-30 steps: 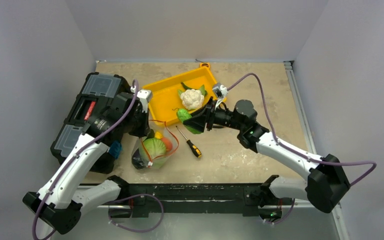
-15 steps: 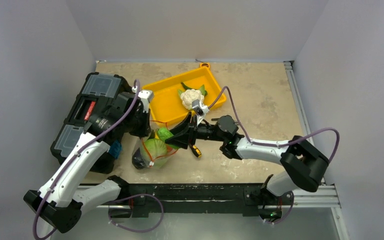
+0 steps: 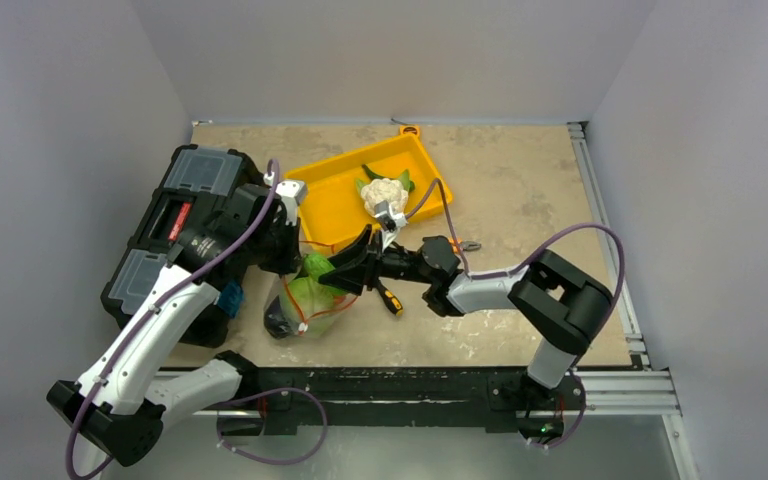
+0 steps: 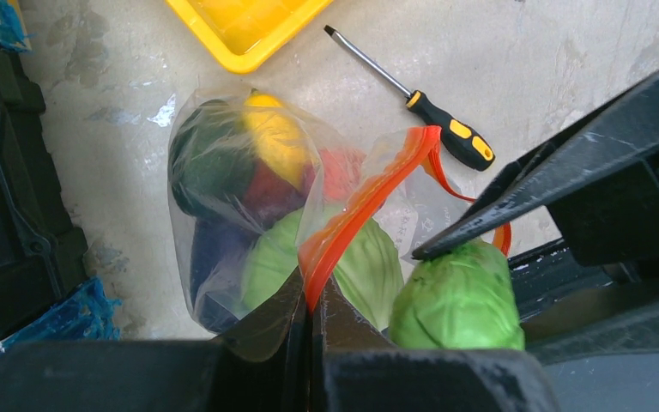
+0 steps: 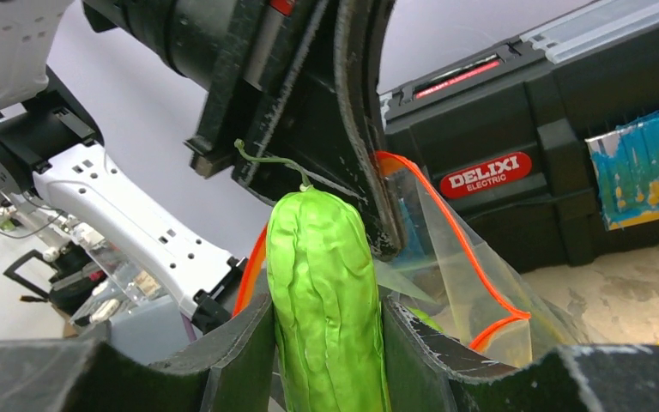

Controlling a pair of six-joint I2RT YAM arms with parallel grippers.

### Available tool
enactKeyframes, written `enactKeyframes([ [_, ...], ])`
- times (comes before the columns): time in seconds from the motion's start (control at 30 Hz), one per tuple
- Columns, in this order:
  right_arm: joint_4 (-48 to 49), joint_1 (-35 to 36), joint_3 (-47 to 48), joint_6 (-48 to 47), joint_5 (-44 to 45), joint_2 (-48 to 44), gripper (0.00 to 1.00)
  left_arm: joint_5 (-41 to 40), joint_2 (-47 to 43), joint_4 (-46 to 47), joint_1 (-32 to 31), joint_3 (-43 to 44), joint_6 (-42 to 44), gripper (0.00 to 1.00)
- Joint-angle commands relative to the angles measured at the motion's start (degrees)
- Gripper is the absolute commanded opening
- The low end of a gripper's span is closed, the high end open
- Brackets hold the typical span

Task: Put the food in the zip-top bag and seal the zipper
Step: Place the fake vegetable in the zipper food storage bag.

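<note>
The clear zip-top bag point(image 3: 298, 306) lies to the right of the toolbox. It holds pale green cabbage point(image 4: 268, 257) and yellow, red and dark food. My left gripper point(image 4: 313, 296) is shut on the red-orange zipper point(image 4: 369, 193) and holds that edge of the mouth up. My right gripper point(image 5: 326, 318) is shut on a wrinkled green vegetable point(image 5: 326, 283), which hangs at the bag's open mouth, right beside the left fingers. In the top view this vegetable point(image 3: 317, 266) sits just above the bag. White cauliflower point(image 3: 385, 193) lies in the yellow tray point(image 3: 332, 205).
A black toolbox point(image 3: 175, 220) stands at the left, close beside the bag. A black-and-yellow screwdriver point(image 3: 388, 297) lies on the table right of the bag, under my right arm. The tray sits behind the bag, and walls enclose the table.
My right arm has swung left from beside the tray, carrying the green vegetable to the bag's mouth. The left gripper has kept its hold on the zipper in the same place.
</note>
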Motion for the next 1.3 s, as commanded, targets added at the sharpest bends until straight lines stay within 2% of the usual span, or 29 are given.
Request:
enactKeyframes([
  [0.0, 7.9, 0.5, 2.7, 2.5, 1.7, 2.7, 0.0, 0.5, -0.8, 0.5, -0.2, 2.5, -0.8, 0.0],
  [0.1, 7.2, 0.5, 1.7, 1.8, 2.2, 3.5, 0.0, 0.0, -1.4, -0.1, -0.1, 3.0, -0.8, 0.0],
  [0.17, 5.8, 0.4, 0.6, 0.6, 2.4, 3.4, 0.04, -0.3, -1.8, -0.2, -0.2, 2.9, -0.7, 0.0],
  [0.33, -3.3, 0.5, -1.6, -6.2, 5.4, 0.1, 0.1, -0.3, -2.1, -0.5, -0.2, 3.1, -0.5, 0.0],
  [0.43, -14.7, 0.5, -0.2, -11.6, 8.1, -2.0, 0.13, -0.3, -2.0, -0.4, -0.2, 3.4, -0.4, 0.0],
  [0.6, -26.9, 0.5, 3.2, -18.8, 13.1, -2.6, 0.16, 0.1, -1.7, -0.6, -0.2, 4.1, -0.4, 0.0],
  [0.8, -39.0, 2.1, 8.7, -21.8, 19.0, -3.3, 0.2, 1.3, -1.5, -0.4, -0.2, 4.1, -0.5, 0.0],
  [0.93, -44.5, 2.6, 12.0, -20.2, 20.5, -3.4, 0.22, 1.8, -1.4, 0.0, -0.2, 4.0, -0.7, 0.0],
  [1.07, -55.8, 2.8, 20.3, -15.6, 20.3, -2.1, 0.21, 1.7, -1.7, 0.1, -0.2, 3.8, -0.9, 0.0],
  [1.2, -66.4, 3.2, 27.0, -6.7, 22.4, 0.3, 0.2, 2.0, -2.2, 0.3, -0.2, 3.4, -1.3, 0.0],
  [1.27, -68.1, 3.8, 27.9, -0.8, 24.2, 0.9, 0.2, 2.4, -2.2, 0.6, -0.2, 3.4, -1.6, 0.0],
])
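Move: From the right hand, which already holds the green fake vegetable pointing left, the bag's open mouth lies about 4 cm to the left, 3 cm ahead and 5 cm lower. The cabbage in the bag is some 7 cm left, 2 cm ahead and 11 cm below; the screwdriver is roughly 9 cm right, 5 cm ahead and 18 cm down. From the left hand, still pinching the zipper rim, the mouth is about 7 cm to the right, level fore and aft, and 3 cm lower. Dip the right gripper about 7 cm while carrying it some 6 cm forward, tipping its fingers down about 30 degrees and swinging them a little clockwise. Then ease left and back up 2 to 3 cm, feeding the gripped vegetable's far end in through the bag's mouth. Keep the left gripper shut on the zipper rim, nearly still. ##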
